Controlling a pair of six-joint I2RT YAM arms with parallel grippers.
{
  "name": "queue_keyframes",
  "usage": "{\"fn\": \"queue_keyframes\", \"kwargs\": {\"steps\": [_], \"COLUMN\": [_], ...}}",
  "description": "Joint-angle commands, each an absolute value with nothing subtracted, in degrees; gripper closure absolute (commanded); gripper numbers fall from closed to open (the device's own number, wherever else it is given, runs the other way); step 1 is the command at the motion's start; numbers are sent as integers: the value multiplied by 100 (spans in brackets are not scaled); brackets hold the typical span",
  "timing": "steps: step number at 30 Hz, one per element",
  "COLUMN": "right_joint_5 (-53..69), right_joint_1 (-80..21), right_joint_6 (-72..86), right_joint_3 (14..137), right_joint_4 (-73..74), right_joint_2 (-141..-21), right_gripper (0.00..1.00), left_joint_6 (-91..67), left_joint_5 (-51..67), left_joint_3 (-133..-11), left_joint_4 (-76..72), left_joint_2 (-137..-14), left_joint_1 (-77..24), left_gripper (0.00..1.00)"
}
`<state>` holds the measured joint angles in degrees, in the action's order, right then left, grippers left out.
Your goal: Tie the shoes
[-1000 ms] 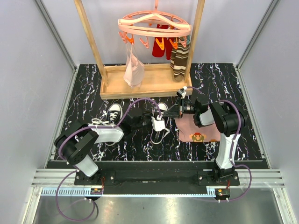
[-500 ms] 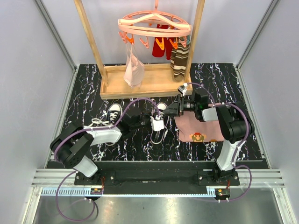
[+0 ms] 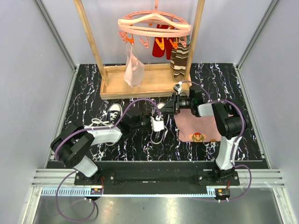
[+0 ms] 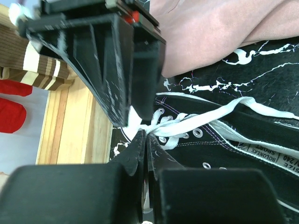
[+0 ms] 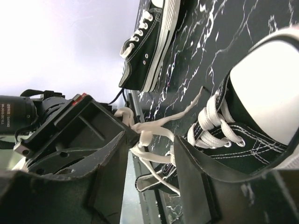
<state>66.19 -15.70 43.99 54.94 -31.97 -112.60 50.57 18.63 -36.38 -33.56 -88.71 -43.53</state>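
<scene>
Two black sneakers with white toe caps stand on the marbled table: the left shoe (image 3: 113, 112) alone, the right shoe (image 3: 160, 108) between both grippers. My left gripper (image 3: 152, 117) (image 4: 146, 134) is shut on the white lace (image 4: 201, 119) just above the right shoe's eyelets (image 4: 233, 154). My right gripper (image 3: 169, 109) (image 5: 152, 156) faces it, open, with loops of lace (image 5: 149, 140) hanging loose between its fingers (image 5: 196, 172). In the right wrist view the right shoe's toe cap (image 5: 266, 88) is close by and the left shoe (image 5: 149, 42) lies farther off.
A pink cloth with a pixel figure (image 3: 198, 128) lies under the right arm. Behind the shoes stands a wooden rack (image 3: 140, 84) with a pink peg hanger (image 3: 154, 25), striped socks (image 3: 179, 58) and a pale cloth (image 3: 133, 67). Grey walls close in both sides.
My right gripper, shut a second ago, has opened and drawn slightly toward the rack. My left gripper has closed on the lace and barely moved.
</scene>
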Motion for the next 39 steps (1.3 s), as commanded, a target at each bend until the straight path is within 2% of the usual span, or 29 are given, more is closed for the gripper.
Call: {"fn": "queue_keyframes", "kwargs": {"steps": [1,3,6,10,13,14,16,22,25,30,34,39], "right_joint_5": [6715,6697,6750,6838,6882,6899,6908,6777,6654,6548,6513,6443], "right_joint_1": [-1722,-1749,-1758,-1767,-1758,-1767,-1758,-1696,-1617,-1521,-1485,-1477], "right_joint_6": [4755,4746,4833,5009,5124,5133,5124,4949,4685,4465,4456,4421], "right_joint_3": [5555,5546,5528,5458,5397,5388,5370,5221,5186,5107,5080,5089], "right_joint_4": [-3674,-3683,-3796,-3964,-4095,-4122,-4122,-3886,-3596,-3410,-3401,-3384], "right_joint_2": [-11338,-11347,-11347,-11338,-11338,-11338,-11303,-11083,-10943,-10767,-10696,-10661], "right_gripper": [48,48,55,67,83,92,99,100,100,100,100,100], "left_joint_6": [5106,5106,5107,5115,5124,5124,5115,5142,5142,5115,5010,4808], "left_joint_5": [2048,2057,2065,2065,2066,2057,2048,2057,2100,2109,2144,2364], "left_joint_3": [-3753,-3770,-3779,-3797,-3814,-3814,-3814,-3788,-3771,-3744,-3779,-3850], "left_joint_4": [-3726,-3718,-3700,-3700,-3700,-3700,-3700,-3604,-3437,-3244,-2892,-1980], "left_joint_2": [-8903,-8895,-8912,-8938,-8973,-8982,-8965,-8912,-8842,-8745,-8456,-8078], "left_joint_1": [-4316,-4324,-4324,-4324,-4316,-4324,-4324,-4316,-4316,-4316,-4272,-4052], "left_gripper": [99,99,99,99,99,99,99,95,80,64,60,60]}}
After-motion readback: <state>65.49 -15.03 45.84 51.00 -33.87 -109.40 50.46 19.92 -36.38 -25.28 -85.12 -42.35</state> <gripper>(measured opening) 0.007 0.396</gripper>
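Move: The left hand still pinches the lace, at its own fingertips. The part the right hand wants is barely 1 cm to that hand's left and 1 cm back, at its height, and from the left hand it is about 1 cm ahead and 1 cm right. From the left hand, the laced shoe's middle is about 4 cm back, straight below by some 7. The other shoe is about 24 cm left and 5 cm back of it, and the pink cloth's middle is roughly 20 cm right and 5 cm back of the right hand. Right fingers, half open, close fully on the lace right beside the left fingertips after edging about 1 cm left and slightly back. Only then do the left fingers open and let go, sinking about 1 cm, then backing off some 1.5 cm left and a little back; the right keeps its pinch and draws roughly 1.5 cm right again with a small dip and rise. ##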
